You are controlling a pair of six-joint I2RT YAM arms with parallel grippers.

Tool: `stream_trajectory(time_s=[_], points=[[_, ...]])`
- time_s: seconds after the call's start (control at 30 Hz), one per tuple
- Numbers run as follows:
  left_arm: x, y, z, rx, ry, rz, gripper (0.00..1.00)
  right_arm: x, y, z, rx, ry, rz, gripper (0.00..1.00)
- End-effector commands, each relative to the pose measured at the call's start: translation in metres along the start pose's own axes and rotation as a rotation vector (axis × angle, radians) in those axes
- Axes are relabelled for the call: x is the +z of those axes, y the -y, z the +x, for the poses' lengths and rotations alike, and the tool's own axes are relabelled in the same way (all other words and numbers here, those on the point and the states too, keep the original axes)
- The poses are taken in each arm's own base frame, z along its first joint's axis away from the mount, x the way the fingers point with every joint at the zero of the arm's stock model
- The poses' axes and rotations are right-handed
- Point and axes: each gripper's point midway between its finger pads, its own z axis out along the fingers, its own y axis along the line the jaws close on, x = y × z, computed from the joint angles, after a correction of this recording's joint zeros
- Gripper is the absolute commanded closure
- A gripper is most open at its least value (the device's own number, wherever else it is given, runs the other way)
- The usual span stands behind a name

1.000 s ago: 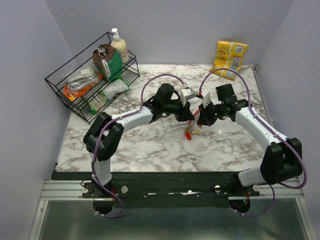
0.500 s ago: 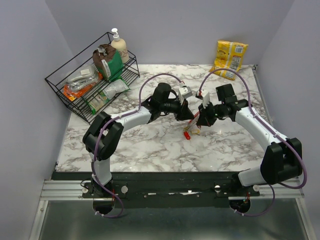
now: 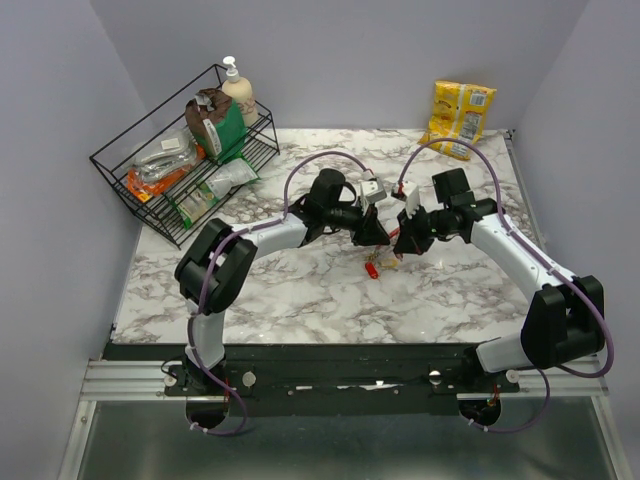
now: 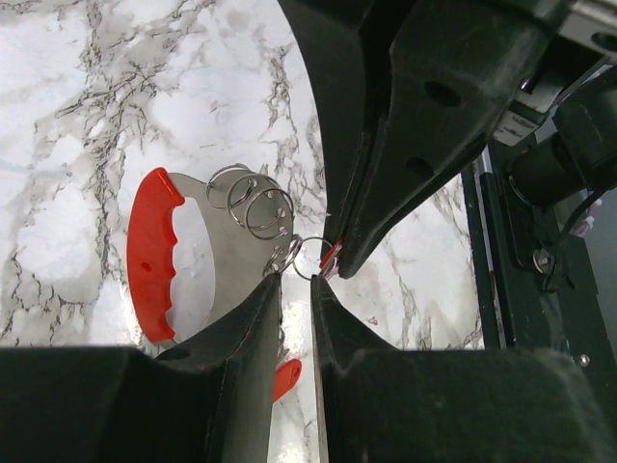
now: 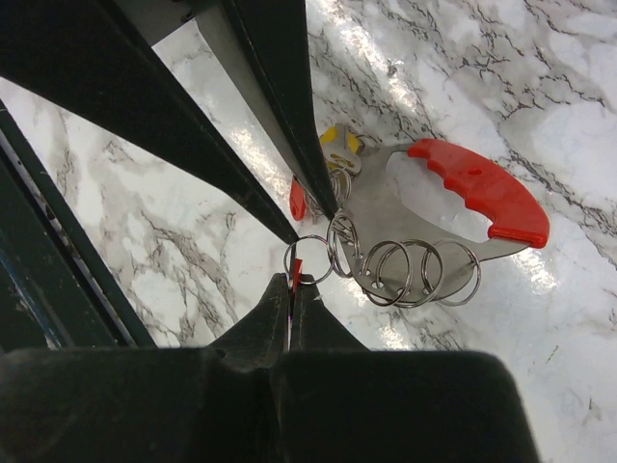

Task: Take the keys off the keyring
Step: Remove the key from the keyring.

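My right gripper [image 5: 292,285] is shut on a thin metal ring, the keyring [image 5: 310,258], with a red sliver pinched at its tips. That ring links to several more rings [image 5: 415,270] on a flat metal plate with a red grip [image 5: 477,183]. A yellow-headed key [image 5: 337,138] and a red-headed key [image 5: 299,200] lie behind the dark fingers that reach in from the upper left. Those are my left gripper [image 4: 296,278], whose jaws stand a narrow gap apart beside the ring [image 4: 310,258]. A red key head [image 4: 284,376] shows through the gap. From above, both grippers [image 3: 378,240] [image 3: 398,245] meet over the bundle [image 3: 374,268].
A black wire rack [image 3: 150,200] with packets and a soap bottle [image 3: 238,90] stands at the back left. A yellow packet [image 3: 460,118] leans on the back wall. The marble table's near edge [image 3: 320,345] runs just before the arm bases.
My left arm has shifted a little and its jaws have eased slightly apart. The key bundle has slid a touch to the left. The right arm has held still.
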Motion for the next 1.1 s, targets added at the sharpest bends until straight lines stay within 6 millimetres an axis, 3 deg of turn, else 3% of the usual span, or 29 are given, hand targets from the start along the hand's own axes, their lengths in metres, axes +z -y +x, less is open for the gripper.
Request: stream_trajectory(time_s=[0.0, 0.33, 0.6, 0.87, 1.07], points=[[0.002, 0.002, -0.004, 0.067, -0.002, 0.043, 0.72, -0.009, -0.009, -0.012, -0.038, 0.036, -0.034, 0.99], [-0.008, 0.001, -0.005, 0.111, 0.023, 0.028, 0.72, -0.019, -0.017, -0.02, -0.061, 0.039, -0.063, 0.98], [-0.041, -0.004, -0.027, 0.142, 0.077, -0.038, 0.72, -0.03, -0.012, -0.035, -0.073, -0.016, -0.047, 0.97], [-0.074, -0.003, -0.039, 0.184, 0.131, -0.129, 0.72, -0.008, -0.009, -0.032, -0.084, -0.15, -0.075, 0.97], [-0.076, 0.001, -0.028, 0.171, 0.132, -0.156, 0.71, 0.013, -0.015, -0.033, -0.104, -0.181, -0.104, 0.97]])
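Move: The right gripper is shut on the rim of a ring whose middle is about 1 cm left of its pads, level ahead and in height. From the left gripper, the held ring is about 1 cm back, 1 cm right and 1 cm below. The bunched rings are about 3 cm forward and 1 cm left of the held ring. The red-handled scraper is roughly 5 cm forward, 1 cm left and 2 cm below that ring; the red tag is 1 cm back, 4 cm left and 5 cm below. Draw the left gripper, fingers kept partly open, off the rings and away to the left by about 6 cm, rising some 4 cm towards the end. Keep the right fingers shut on the held ring, raise it about 5 cm with a little forward, then sink most of that and follow left; turn both wrists slightly counter-clockwise. ##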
